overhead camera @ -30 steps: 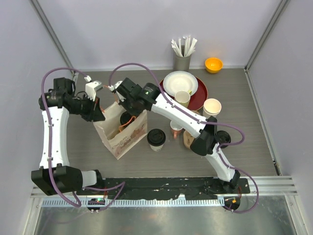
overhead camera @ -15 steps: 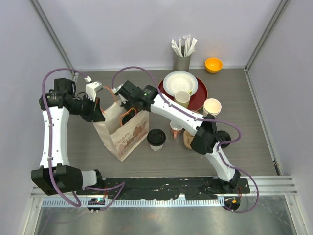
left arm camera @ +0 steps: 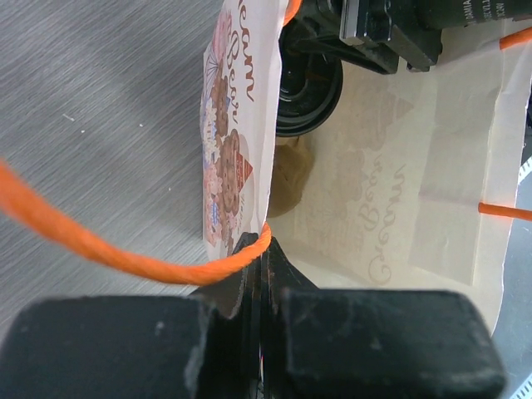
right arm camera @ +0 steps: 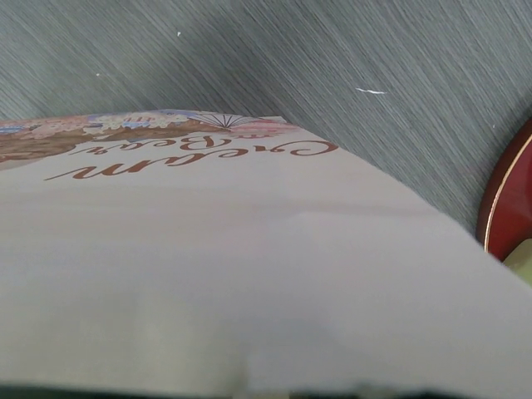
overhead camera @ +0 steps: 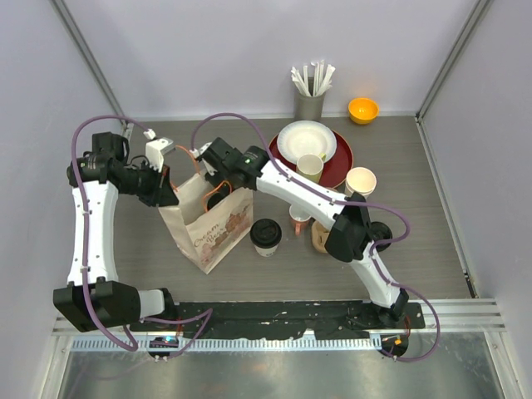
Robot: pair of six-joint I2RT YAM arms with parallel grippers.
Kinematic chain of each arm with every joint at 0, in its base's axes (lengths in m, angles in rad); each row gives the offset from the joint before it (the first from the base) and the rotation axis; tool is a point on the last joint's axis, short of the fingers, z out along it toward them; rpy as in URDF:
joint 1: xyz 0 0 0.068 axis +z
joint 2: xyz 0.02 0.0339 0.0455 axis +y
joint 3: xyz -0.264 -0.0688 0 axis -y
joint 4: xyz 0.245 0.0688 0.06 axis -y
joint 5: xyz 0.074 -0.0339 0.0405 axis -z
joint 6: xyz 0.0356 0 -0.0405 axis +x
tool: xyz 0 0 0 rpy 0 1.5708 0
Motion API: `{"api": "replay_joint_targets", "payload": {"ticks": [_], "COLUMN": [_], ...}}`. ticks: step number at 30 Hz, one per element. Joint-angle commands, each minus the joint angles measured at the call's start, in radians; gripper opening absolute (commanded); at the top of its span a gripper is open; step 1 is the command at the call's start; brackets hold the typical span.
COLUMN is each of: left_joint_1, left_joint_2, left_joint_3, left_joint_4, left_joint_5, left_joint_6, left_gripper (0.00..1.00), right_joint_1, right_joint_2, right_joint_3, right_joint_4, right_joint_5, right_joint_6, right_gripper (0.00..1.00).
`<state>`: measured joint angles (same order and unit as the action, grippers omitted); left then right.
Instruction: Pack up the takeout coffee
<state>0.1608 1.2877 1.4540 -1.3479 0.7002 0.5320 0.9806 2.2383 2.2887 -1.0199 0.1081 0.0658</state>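
A paper bag (overhead camera: 213,236) printed "Cream Bear" stands open at the table's left. My left gripper (overhead camera: 169,196) is shut on the bag's rim (left arm camera: 264,253), with an orange cord handle (left arm camera: 125,259) looped over its fingers. My right gripper (overhead camera: 214,182) reaches down into the bag. In the left wrist view it hangs over the black lid of one takeout coffee cup (left arm camera: 312,91) deep inside; its fingers are hidden. The bag wall (right arm camera: 249,274) fills the right wrist view. A second takeout coffee (overhead camera: 265,235) stands on the table right of the bag.
Behind the right arm sit a red plate (overhead camera: 342,162) with a white plate (overhead camera: 307,140), a pale green mug (overhead camera: 310,167), a white paper cup (overhead camera: 360,180), a pink-handled mug (overhead camera: 299,221), a straw holder (overhead camera: 309,101) and an orange bowl (overhead camera: 363,109).
My right gripper has sunk a little deeper into the bag, and the bag's front wall has shifted. The left arm has held still.
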Motion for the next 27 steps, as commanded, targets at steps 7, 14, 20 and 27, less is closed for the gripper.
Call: {"api": "replay_joint_targets", "payload": {"ticks": [7, 14, 20, 27], "left_joint_1": [-0.003, -0.003, -0.003, -0.004], "left_joint_2": [0.001, 0.007, 0.007, 0.016], "left_joint_3": [-0.004, -0.001, 0.0, 0.005], "left_joint_4": [-0.128, -0.134, -0.14, -0.145], "left_joint_5": [-0.011, -0.016, -0.019, -0.019], "left_joint_6": [0.011, 0.016, 0.019, 0.02], "left_gripper": [0.0, 0.0, 0.0, 0.0], "right_joint_1": [0.003, 0.009, 0.009, 0.01], "right_joint_2": [-0.083, -0.144, -0.175, -0.181], "right_joint_3": [-0.066, -0.09, -0.089, -0.06], "right_joint_4": [0.017, 0.067, 0.076, 0.066], "right_joint_5": [-0.012, -0.027, 0.002, 0.024], "right_joint_6": [0.04, 0.051, 0.055, 0.057], "right_gripper": [0.44, 0.55, 0.59, 0.72]}}
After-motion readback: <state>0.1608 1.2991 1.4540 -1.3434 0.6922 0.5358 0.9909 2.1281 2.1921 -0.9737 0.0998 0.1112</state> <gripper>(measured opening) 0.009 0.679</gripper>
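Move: The lidded coffee cup standing in the bag is right below the right hand, its middle about 7 cm down, 1 cm back and 2 cm to the left. The second lidded cup, outside the bag, stands some 11 cm back and 9 cm to the right, about 10 cm below. The mug is 18 cm to the right and 3 cm back, 13 cm down. From the left hand, the bagged cup is roughly 5 cm ahead, 9 cm to the right and 17 cm below. The right fingers, already parting at the lid of the bagged cup, open on to about two thirds and come free of the lid. The hand first eases back over the cup by roughly 1.5 cm, then rises, ending some 2.5 cm higher and still inside the bag's mouth. The left hand stays put, shut and pinching the bag's rim. ##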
